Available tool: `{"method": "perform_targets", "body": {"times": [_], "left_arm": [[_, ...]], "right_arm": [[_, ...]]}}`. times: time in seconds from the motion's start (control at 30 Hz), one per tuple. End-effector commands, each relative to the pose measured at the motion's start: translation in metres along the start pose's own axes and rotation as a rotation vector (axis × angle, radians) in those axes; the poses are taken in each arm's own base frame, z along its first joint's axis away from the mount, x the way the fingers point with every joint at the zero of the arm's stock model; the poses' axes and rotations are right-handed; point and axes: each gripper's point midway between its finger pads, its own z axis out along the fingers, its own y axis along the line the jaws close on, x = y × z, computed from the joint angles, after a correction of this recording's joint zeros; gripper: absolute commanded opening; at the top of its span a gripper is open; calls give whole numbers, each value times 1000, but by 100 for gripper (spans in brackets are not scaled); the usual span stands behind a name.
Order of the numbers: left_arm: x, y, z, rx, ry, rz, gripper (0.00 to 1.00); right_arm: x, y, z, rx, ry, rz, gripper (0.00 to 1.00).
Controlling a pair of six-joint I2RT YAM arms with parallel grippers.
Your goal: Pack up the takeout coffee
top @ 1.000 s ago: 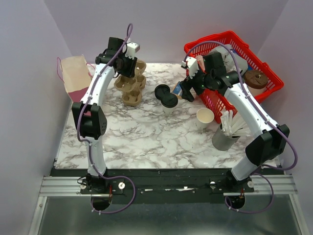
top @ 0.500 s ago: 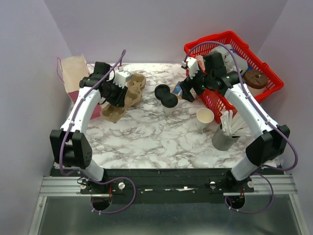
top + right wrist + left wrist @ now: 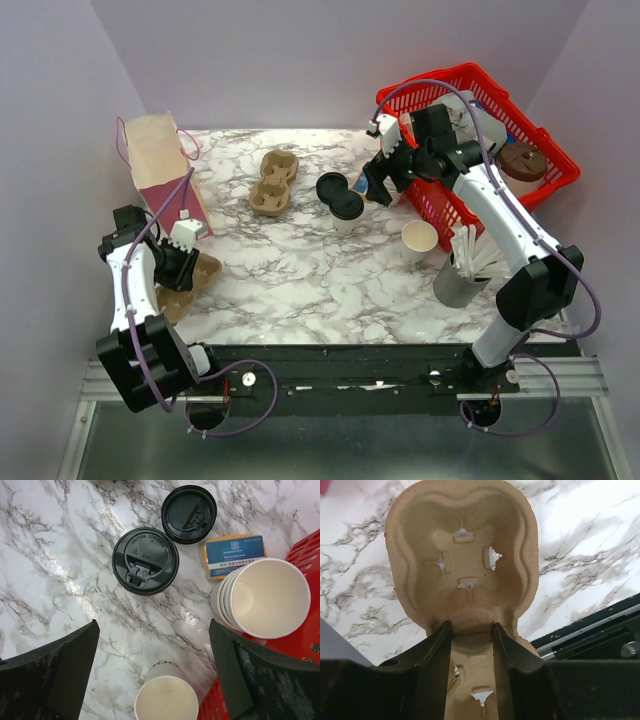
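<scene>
The takeout coffee (image 3: 347,206) (image 3: 145,560), a white cup under a black lid, stands mid-table. My right gripper (image 3: 381,182) (image 3: 154,630) hovers open above the table just right of it, holding nothing. At the near left my left gripper (image 3: 180,262) (image 3: 471,640) is shut on the middle of a brown cardboard cup carrier (image 3: 205,270) (image 3: 462,555), low over the marble by the table's front edge. Another carrier stays at the back.
A loose black lid (image 3: 331,186) (image 3: 189,514) lies beside the coffee. An unlidded white cup (image 3: 420,240) (image 3: 165,700), a stack of nested cups (image 3: 265,597), a blue-and-yellow pad (image 3: 232,555), a red basket (image 3: 510,115), a grey holder of sticks (image 3: 460,278), a paper bag (image 3: 155,160).
My left arm has swung from the back to the near left, carrying one cup carrier with it. The right arm has barely shifted.
</scene>
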Motion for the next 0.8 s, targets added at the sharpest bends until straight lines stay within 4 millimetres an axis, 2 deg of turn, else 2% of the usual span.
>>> {"method": "perform_targets", "body": {"times": [0.0,0.03,0.1,0.13,0.2,0.23,0.3,0.33,0.4,0.43,0.5,0.53,0.57,0.63,0.67,0.73,0.77], "left_arm": [[13,8,12,-28,-30,92,0],[20,5,18,-18,-18,82,11],[23,4,22,-12,-16,78,27],[25,2,23,-6,-15,74,44],[23,-2,21,5,-30,78,55],[18,-2,16,1,-42,85,65],[8,-10,4,23,-82,100,72],[-5,-8,-8,5,-116,121,78],[-23,-14,-25,13,-159,158,81],[-55,-16,-47,-5,-241,218,81],[-97,-19,-73,-37,-346,231,83],[-129,-16,-103,-101,-429,266,85],[-154,-23,-112,-104,-472,303,84],[-203,-16,-150,-205,-608,284,89],[-216,-2,-151,-278,-594,249,89],[-246,16,-178,-373,-679,153,89],[-249,42,-175,-460,-646,46,89]], "right_arm": [[-14,0,3,-32,-27,18,100],[-13,0,4,-33,-25,19,100],[-14,0,4,-34,-27,18,100],[-14,0,4,-34,-27,18,100],[-12,1,5,-37,-23,20,100],[-11,1,5,-38,-21,21,100],[-9,2,5,-40,-17,25,100],[-9,2,4,-39,-18,26,100],[-9,3,5,-41,-19,27,100],[-9,3,4,-41,-19,30,100],[-9,3,5,-44,-20,36,100],[-10,4,5,-44,-23,40,100],[-10,4,6,-49,-23,45,100],[-15,6,5,-60,-36,55,100],[-16,7,4,-65,-41,57,100],[-21,7,4,-72,-53,54,100],[-26,6,2,-68,-63,51,100]]}}
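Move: The cup carrier hangs by its waist in the left hand, over bare table at the near left corner; its landing spot is about 2 cm back and 6 cm below the hand. The paper bag stands some 19 cm ahead and 4 cm to the left, while the other cup carrier lies about 27 cm ahead and 20 cm to the right. From the empty right hand, that landing spot is roughly 45 cm left, 22 cm back and 19 cm below. The cup carrier, still pinched at its waist, is lowered by the left hand about 4 cm and a little back onto the marble, where the fingers open and let go. The empty hand then climbs fast, some 25 cm up off the carrier, swinging forward and somewhat right as well, the fingers spreading wider and tilting up to point farther forward by about 40 degrees. ##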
